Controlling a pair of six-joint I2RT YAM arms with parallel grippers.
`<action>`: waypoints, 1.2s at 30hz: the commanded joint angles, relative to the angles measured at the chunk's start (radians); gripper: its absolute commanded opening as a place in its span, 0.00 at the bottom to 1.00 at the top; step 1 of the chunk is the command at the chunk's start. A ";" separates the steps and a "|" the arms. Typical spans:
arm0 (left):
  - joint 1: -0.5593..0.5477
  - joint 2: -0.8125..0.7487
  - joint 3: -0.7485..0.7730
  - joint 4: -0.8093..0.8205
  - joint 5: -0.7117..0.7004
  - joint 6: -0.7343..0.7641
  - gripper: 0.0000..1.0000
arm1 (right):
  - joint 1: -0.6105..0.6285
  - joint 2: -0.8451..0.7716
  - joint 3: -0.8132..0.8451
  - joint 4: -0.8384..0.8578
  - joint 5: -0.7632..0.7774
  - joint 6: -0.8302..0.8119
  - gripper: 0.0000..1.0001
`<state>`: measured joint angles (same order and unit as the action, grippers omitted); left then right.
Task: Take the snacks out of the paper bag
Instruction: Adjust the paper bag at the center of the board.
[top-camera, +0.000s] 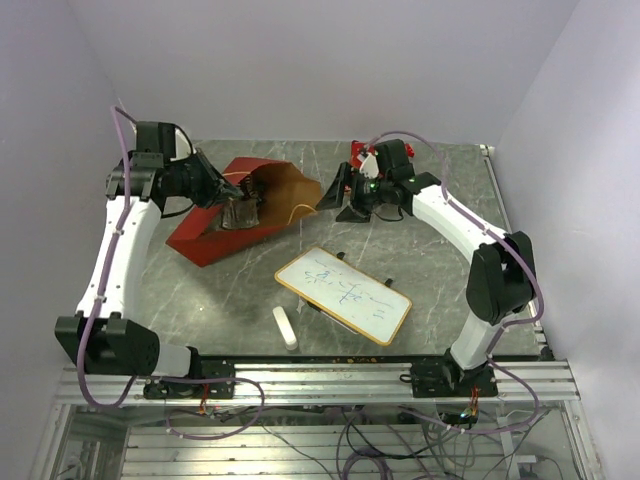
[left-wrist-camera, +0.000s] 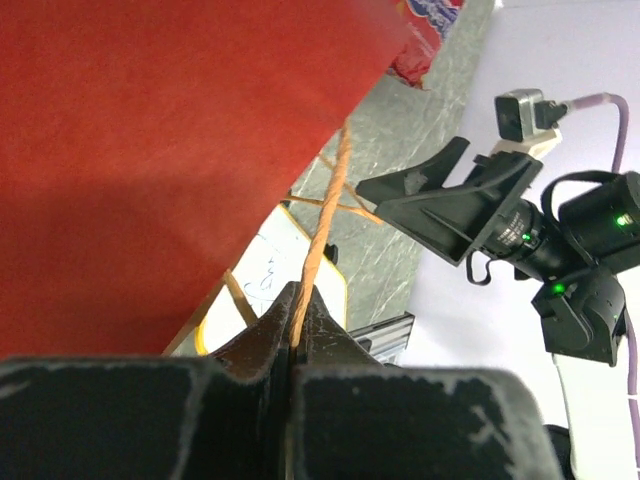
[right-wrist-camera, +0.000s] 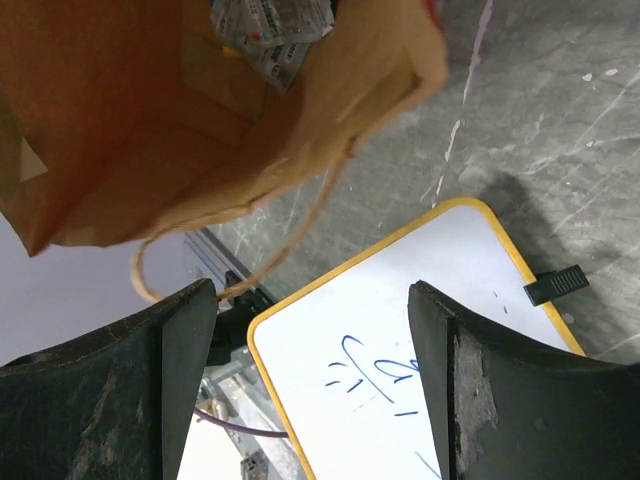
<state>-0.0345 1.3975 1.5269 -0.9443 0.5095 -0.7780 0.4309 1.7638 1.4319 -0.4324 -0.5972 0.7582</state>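
The red paper bag (top-camera: 215, 235) lies on its side at the left, its brown mouth (top-camera: 285, 188) facing right. My left gripper (top-camera: 228, 200) is at the bag's upper edge, shut on a twine handle (left-wrist-camera: 325, 205); the red bag wall (left-wrist-camera: 170, 150) covers the upper left of that wrist view. My right gripper (top-camera: 336, 203) hovers open just outside the mouth, nothing between its fingers (right-wrist-camera: 180, 380). Inside the bag (right-wrist-camera: 200, 130) a silvery wrapper (right-wrist-camera: 270, 30) shows. A red-orange snack bag (top-camera: 362, 156) lies on the table behind the right arm, also in the left wrist view (left-wrist-camera: 425, 35).
A yellow-rimmed whiteboard (top-camera: 343, 294) with blue scribbles lies front centre, directly under the right gripper (right-wrist-camera: 420, 340). A small white eraser stick (top-camera: 285, 328) lies near the front edge. The bag's second twine loop (right-wrist-camera: 290, 250) hangs from the mouth.
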 joint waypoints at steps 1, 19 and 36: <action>-0.063 -0.080 -0.043 0.181 -0.078 -0.080 0.07 | 0.009 0.015 0.011 0.039 -0.027 -0.046 0.76; -0.081 0.029 0.116 0.309 -0.138 0.066 0.07 | 0.147 0.060 -0.010 0.004 0.087 -0.121 0.66; -0.039 0.155 0.223 0.411 -0.055 0.068 0.07 | 0.208 0.142 0.083 -0.047 0.134 -0.132 0.31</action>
<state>-0.0811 1.5215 1.6661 -0.5995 0.4088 -0.7391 0.6224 1.8671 1.4681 -0.4858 -0.4553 0.5961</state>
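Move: My left hand already has one string handle of the paper bag pinched; the bag's mouth lies about 10 cm to its right, level fore and aft, some 12 cm lower. The free handle hangs roughly 7 cm left, 4 cm back and 4 cm below my open right hand. From that hand, the whiteboard is about 16 cm back, 3 cm right and 15 cm down; the red snack pack is 12 cm ahead, 10 cm right and 16 cm down. Keeping the handle pinched, my left hand first rises with a small shift to the right, then carries on forward, about 9 cm in all and 6 cm up, its fingers tipping up some 20 degrees. My right hand sinks about 5 cm while going left and back to the free handle, turning slightly counter-clockwise and closing to about half its starting gap around the string without shutting. ##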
